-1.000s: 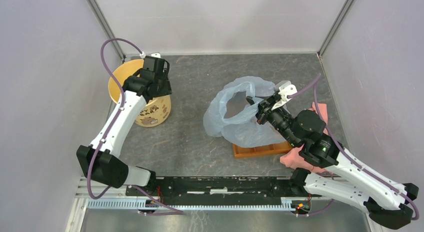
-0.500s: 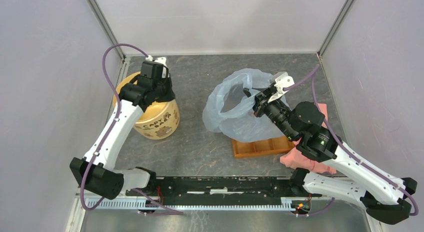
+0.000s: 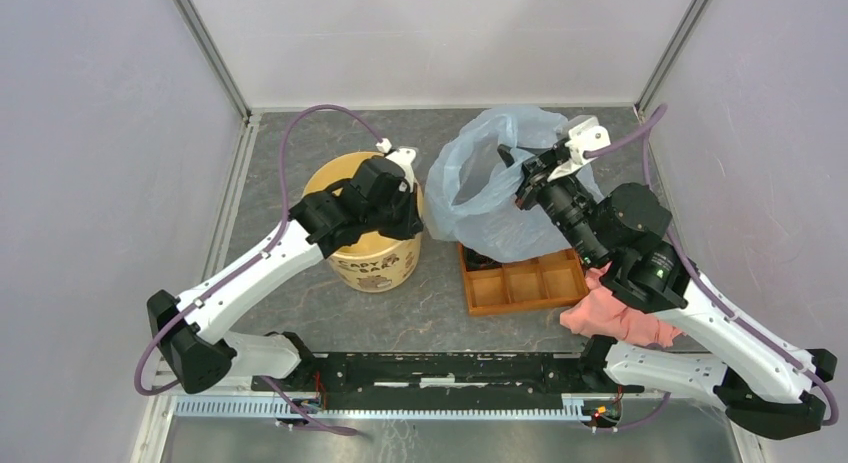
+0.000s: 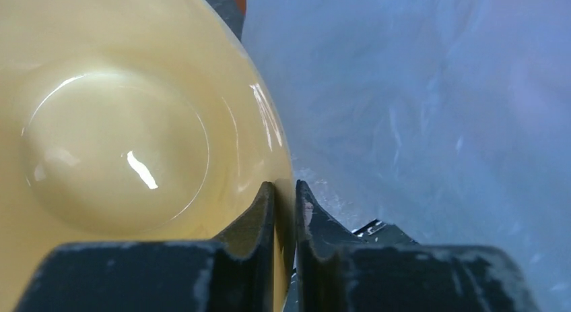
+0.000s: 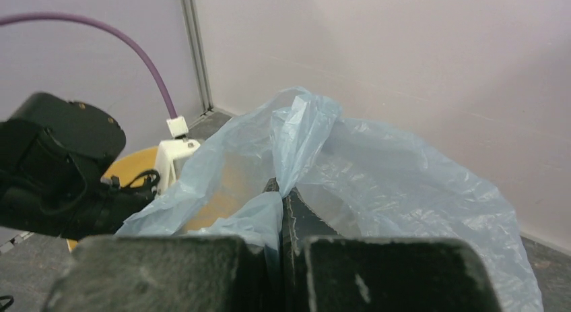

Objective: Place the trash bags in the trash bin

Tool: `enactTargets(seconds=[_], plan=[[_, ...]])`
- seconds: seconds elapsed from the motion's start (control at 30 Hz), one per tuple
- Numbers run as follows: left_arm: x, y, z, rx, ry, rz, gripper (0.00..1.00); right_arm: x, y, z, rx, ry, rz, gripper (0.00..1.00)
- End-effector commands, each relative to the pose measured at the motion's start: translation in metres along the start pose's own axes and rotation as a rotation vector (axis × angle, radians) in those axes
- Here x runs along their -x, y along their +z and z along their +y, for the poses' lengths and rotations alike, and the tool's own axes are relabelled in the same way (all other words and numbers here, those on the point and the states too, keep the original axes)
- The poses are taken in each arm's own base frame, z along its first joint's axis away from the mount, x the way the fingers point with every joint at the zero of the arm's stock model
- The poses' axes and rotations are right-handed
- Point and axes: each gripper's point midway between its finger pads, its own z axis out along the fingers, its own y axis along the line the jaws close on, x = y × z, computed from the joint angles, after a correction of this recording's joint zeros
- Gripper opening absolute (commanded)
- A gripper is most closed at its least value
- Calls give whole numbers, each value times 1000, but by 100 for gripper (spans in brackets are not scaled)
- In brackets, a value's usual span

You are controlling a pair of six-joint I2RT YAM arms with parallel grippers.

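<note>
The trash bin (image 3: pixel 377 266), a cream-yellow bucket with brown lettering, stands upright left of centre. My left gripper (image 3: pixel 414 219) is shut on its right rim. In the left wrist view the fingers (image 4: pixel 285 194) pinch the thin wall, one inside and one outside, with the glossy inside of the bin (image 4: pixel 114 137) to the left. The pale blue trash bag (image 3: pixel 478 198) hangs open just right of the bin, nearly touching it. My right gripper (image 3: pixel 512 169) is shut on the bag's upper edge and holds it up. From the right wrist, plastic (image 5: pixel 404 184) bunches between the fingers (image 5: pixel 281 192).
An orange compartment tray (image 3: pixel 525 285) lies under and in front of the bag. A pink cloth (image 3: pixel 620 319) lies beside it under the right arm. Enclosure walls stand close behind and at both sides. The left arm (image 5: pixel 60 164) shows in the right wrist view, beside the bin.
The left gripper shut on the bin's rim and dragged the bin from the back left corner rightward to the bag. The right gripper raised the bag.
</note>
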Motion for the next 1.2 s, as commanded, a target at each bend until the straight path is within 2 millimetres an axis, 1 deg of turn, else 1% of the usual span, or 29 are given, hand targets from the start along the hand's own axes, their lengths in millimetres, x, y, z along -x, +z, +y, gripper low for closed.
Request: enactTargets(seconds=[0.0,0.03,0.1,0.17,0.2,0.27,0.33,0.37,0.4,0.43,0.47,0.53,0.63,0.67,0.7,0.73,0.77,0.8,0.87,0.9,0.97,1.0,1.07,1.17], plan=[[12,-2,-41,-130,-105,-34,24,41,-3,-12,-40,-3,-69,0],[14,-8,-41,-134,-105,-45,29,46,-4,-12,-37,1,-78,1],[21,-25,-43,-157,-100,-83,40,63,-5,-9,-14,19,-109,1],[34,-48,-38,-150,-97,-162,54,78,-4,-2,26,44,-137,1],[39,-60,-36,-150,-97,-199,60,85,-4,4,61,56,-154,1],[51,-89,-34,-168,-87,-285,71,108,-6,19,145,103,-222,1],[58,-118,-29,-186,-84,-372,80,131,-11,36,245,203,-291,1],[61,-131,-27,-196,-86,-415,83,144,-13,46,304,253,-327,1],[63,-144,-23,-204,-92,-457,86,153,-14,55,352,322,-346,1],[65,-162,-20,-222,-102,-513,88,162,-14,65,404,385,-366,1],[65,-173,-18,-236,-109,-551,89,170,-14,73,455,471,-383,1],[64,-195,-13,-262,-124,-618,91,180,-9,87,521,638,-382,1],[62,-228,-9,-316,-147,-699,92,192,10,99,537,845,-324,1],[61,-239,-7,-333,-157,-726,93,192,19,98,482,906,-299,1],[61,-250,-6,-349,-166,-750,93,190,28,93,392,960,-280,1],[60,-261,-3,-359,-176,-774,94,187,33,94,331,995,-255,1],[60,-271,0,-360,-190,-797,94,185,38,87,257,1017,-257,1],[60,-279,4,-353,-202,-813,94,179,43,80,191,1044,-252,1],[62,-296,12,-336,-221,-847,95,160,53,61,35,1059,-240,1],[63,-302,16,-324,-229,-859,95,146,59,50,-68,1047,-223,1],[68,-315,24,-291,-267,-880,95,128,63,23,-273,981,-210,1],[69,-322,29,-270,-296,-891,95,116,63,9,-380,943,-207,1],[73,-336,40,-225,-348,-907,95,92,60,-12,-545,853,-202,1],[81,-345,44,-190,-367,-913,95,64,59,-28,-649,784,-175,1]])
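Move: The left fingers have the trash bin pinched by its near-right rim; the bin's middle lies about 11 cm left of that hand, 4 cm ahead and 11 cm down, while the trash bag hangs roughly 14 cm to this hand's right, 4 cm ahead and 17 cm higher. From the right hand, still clamping the bag, the bin is some 22 cm left, 5 cm ahead and 34 cm below; the compartment tray is about 10 cm right, 9 cm ahead and 45 cm down. Upward, back and left, the right hand swings the pinched bag to about 18 cm higher and 10 cm farther left, then turns forward, sinking and slipping partly back right, its wrist rolling left side up some 50 degrees. The left fingers spread wide, let go of the bin's rim, and the hand climbs away back and left, tilting upward. ##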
